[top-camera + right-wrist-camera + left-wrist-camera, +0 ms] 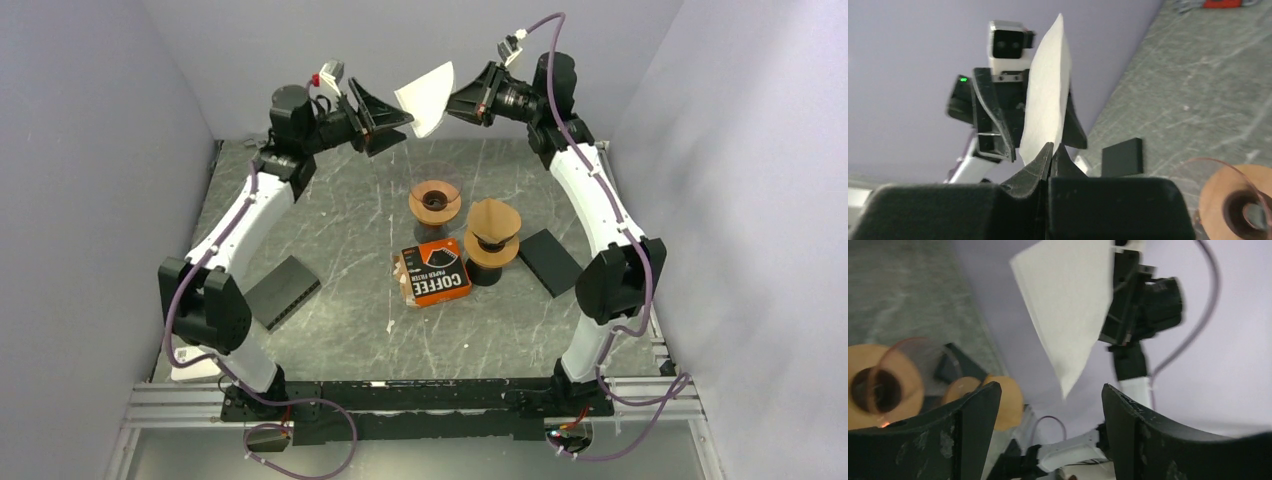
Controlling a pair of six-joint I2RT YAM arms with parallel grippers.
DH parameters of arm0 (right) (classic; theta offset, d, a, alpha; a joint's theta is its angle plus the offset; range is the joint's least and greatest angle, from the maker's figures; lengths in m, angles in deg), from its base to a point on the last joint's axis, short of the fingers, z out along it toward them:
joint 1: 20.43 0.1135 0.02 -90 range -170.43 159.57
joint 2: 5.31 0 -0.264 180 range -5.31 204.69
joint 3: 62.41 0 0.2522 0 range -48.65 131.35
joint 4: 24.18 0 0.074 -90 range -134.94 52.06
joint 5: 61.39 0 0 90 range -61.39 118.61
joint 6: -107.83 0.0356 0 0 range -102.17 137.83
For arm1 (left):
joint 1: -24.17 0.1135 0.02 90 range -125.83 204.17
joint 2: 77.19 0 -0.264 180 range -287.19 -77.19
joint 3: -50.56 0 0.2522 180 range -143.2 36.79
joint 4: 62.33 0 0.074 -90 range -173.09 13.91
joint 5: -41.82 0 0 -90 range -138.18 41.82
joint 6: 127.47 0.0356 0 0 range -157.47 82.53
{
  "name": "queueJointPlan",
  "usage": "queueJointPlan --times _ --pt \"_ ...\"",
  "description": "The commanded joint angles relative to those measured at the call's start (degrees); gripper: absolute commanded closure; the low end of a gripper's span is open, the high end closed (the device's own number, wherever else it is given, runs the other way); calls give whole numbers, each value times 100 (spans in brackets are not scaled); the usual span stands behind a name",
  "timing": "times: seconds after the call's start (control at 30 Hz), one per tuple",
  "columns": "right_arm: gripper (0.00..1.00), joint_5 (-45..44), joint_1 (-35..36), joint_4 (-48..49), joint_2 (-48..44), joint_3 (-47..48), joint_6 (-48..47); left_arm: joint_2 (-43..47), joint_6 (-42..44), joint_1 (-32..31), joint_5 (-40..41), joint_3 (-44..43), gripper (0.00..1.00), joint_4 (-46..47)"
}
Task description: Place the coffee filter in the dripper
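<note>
High above the table's back, my right gripper [455,100] is shut on the edge of a white paper coffee filter [428,95]. The filter [1048,95] rises from the pinched right gripper [1050,147] in the right wrist view. My left gripper [398,128] is open just left of the filter, its fingers either side of the filter's lower tip without touching it. The left wrist view shows the filter [1068,310] hanging above the open left gripper [1049,390]. An amber see-through dripper [435,200] stands on the table below.
A second brown cone [493,232] on a dark stand sits right of the dripper. An orange and black coffee filter box [435,272] lies in front of both. Black blocks lie at the left [283,292] and right [550,262]. Grey walls close in on three sides.
</note>
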Motion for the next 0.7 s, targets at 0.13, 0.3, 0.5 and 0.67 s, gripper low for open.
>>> queueJointPlan --times 0.13,0.3,0.5,0.67 --pt "100 -1202 -16 -3463 -745 902 -2873 497 3713 -28 2195 -1866 22 -5448" --pt "100 -1984 -16 -4399 -1042 786 -3464 297 4199 -49 2627 -2304 23 -6154" --pt "100 -1744 -16 -5238 -1063 833 -3828 109 4311 -213 2682 -2491 25 -6238" --pt "100 -1592 -16 -6149 -599 1298 -3794 -121 4522 -537 2836 -2777 25 -6456"
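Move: The right hand, already pinching the white filter, is high over the clear dripper: its middle lies about level with this hand, 2 cm to its left and some 30 cm below. The brown-filter dripper stands about 10 cm back and 10 cm right, also roughly 29 cm below; the coffee box lies 10 cm back, 1 cm left and 40 cm down. From the open left hand the clear dripper is about 3 cm ahead, 4 cm right and 28 cm below. Keeping its pinch on the white filter's edge, the right hand goes right, back and down, about 6 cm each way, tipping its fingers some 30 degrees downward over the two drippers. The left hand, already wide open, withdraws about 6 cm left from the filter, then sinks some 6 cm, its fingers also tilting down by about 40 degrees and staying open. ##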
